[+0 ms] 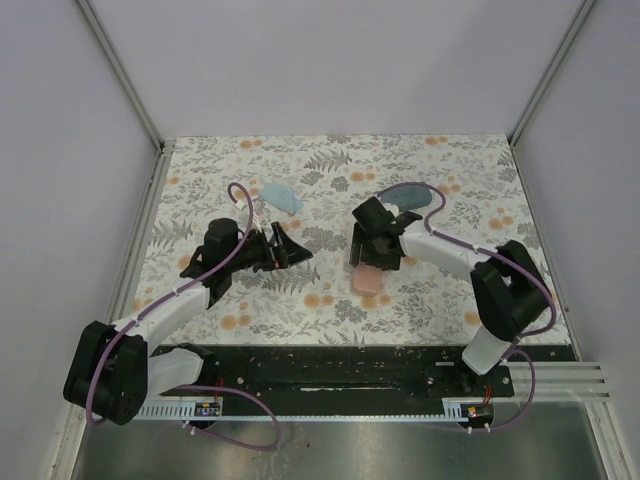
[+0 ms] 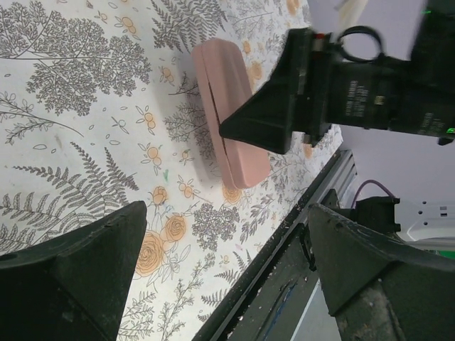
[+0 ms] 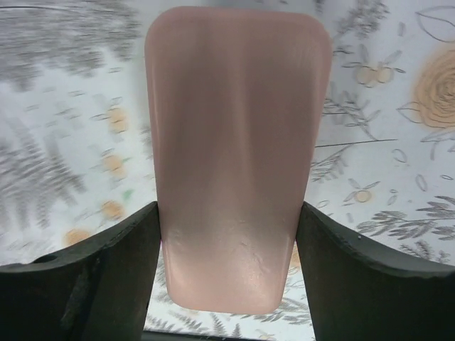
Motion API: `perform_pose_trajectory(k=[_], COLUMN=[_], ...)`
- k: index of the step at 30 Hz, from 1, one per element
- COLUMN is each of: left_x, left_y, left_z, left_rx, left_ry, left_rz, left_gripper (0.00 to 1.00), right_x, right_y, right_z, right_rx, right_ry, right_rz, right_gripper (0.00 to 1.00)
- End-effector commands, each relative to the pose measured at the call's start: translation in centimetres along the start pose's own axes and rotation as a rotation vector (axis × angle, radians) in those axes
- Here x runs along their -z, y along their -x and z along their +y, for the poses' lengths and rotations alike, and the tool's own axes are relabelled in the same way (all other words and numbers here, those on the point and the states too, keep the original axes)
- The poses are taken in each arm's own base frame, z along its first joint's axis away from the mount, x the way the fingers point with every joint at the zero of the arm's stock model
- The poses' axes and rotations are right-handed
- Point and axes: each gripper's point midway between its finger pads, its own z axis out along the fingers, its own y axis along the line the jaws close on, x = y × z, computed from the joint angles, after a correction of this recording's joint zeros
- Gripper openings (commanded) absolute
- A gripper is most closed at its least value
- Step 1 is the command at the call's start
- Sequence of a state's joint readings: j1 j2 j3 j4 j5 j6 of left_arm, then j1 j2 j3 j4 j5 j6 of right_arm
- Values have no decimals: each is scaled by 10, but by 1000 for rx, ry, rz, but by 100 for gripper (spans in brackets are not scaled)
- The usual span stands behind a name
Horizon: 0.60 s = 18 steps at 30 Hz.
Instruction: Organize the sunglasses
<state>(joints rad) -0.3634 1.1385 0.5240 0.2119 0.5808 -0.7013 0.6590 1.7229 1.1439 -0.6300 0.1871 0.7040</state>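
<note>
A pink oblong case (image 3: 238,128) is held lengthwise just above the floral table, closed, right of centre in the top view (image 1: 372,281). My right gripper (image 3: 227,213) straddles its middle, with a finger pressed against each long side. From above, the right gripper (image 1: 367,253) sits over the case's far end. My left gripper (image 2: 226,213) hovers open over bare tablecloth near the middle of the table, nothing between its fingers, a hand's width left of the pink case (image 2: 220,92). In the top view the left gripper (image 1: 290,248) points right. No sunglasses show in any view.
A light blue cloth (image 1: 283,196) lies behind the left gripper. A grey-blue case (image 1: 418,196) rests at the back, beyond the right arm. The black front rail (image 1: 330,365) runs along the near edge. White walls enclose the table on three sides.
</note>
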Motion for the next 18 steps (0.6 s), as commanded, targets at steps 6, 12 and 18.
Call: perform_pose_trajectory(k=[6, 12, 18], left_x=[18, 56, 69], left_y=[24, 42, 56], left_z=[-43, -113, -157], left_rx=[62, 75, 65], left_ry=[-319, -664, -858], left_rz=[-64, -112, -152], left_gripper=[99, 99, 99], right_x=[156, 233, 283], right_y=[80, 95, 76], right_z=[92, 112, 131], right_rx=[14, 50, 108], right_ry=[763, 1102, 1387], right_rz=[-373, -405, -328], right_gripper=[48, 47, 48])
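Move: Already gripped near its middle by the right hand, the pink glasses case is headed for the open left gripper, about 14 cm to that hand's left, level fore and aft, and some 11 cm higher. The grey case lies roughly 18 cm ahead and 8 cm to the right of the right hand; the blue cloth is 18 cm ahead and 20 cm left. From the left hand, the pink case is about 14 cm right and 11 cm below. Carrying the pink case steeply up, some 23 cm, and about 8 cm left towards the left gripper, the right hand keeps its pinch and swings its fingers from pointing down towards the left, turning by over 50 degrees. The left hand, jaws still wide open, rises about 8.5 cm, mostly in the second half, and rolls some 30 degrees so its fingers come up to face the case. ##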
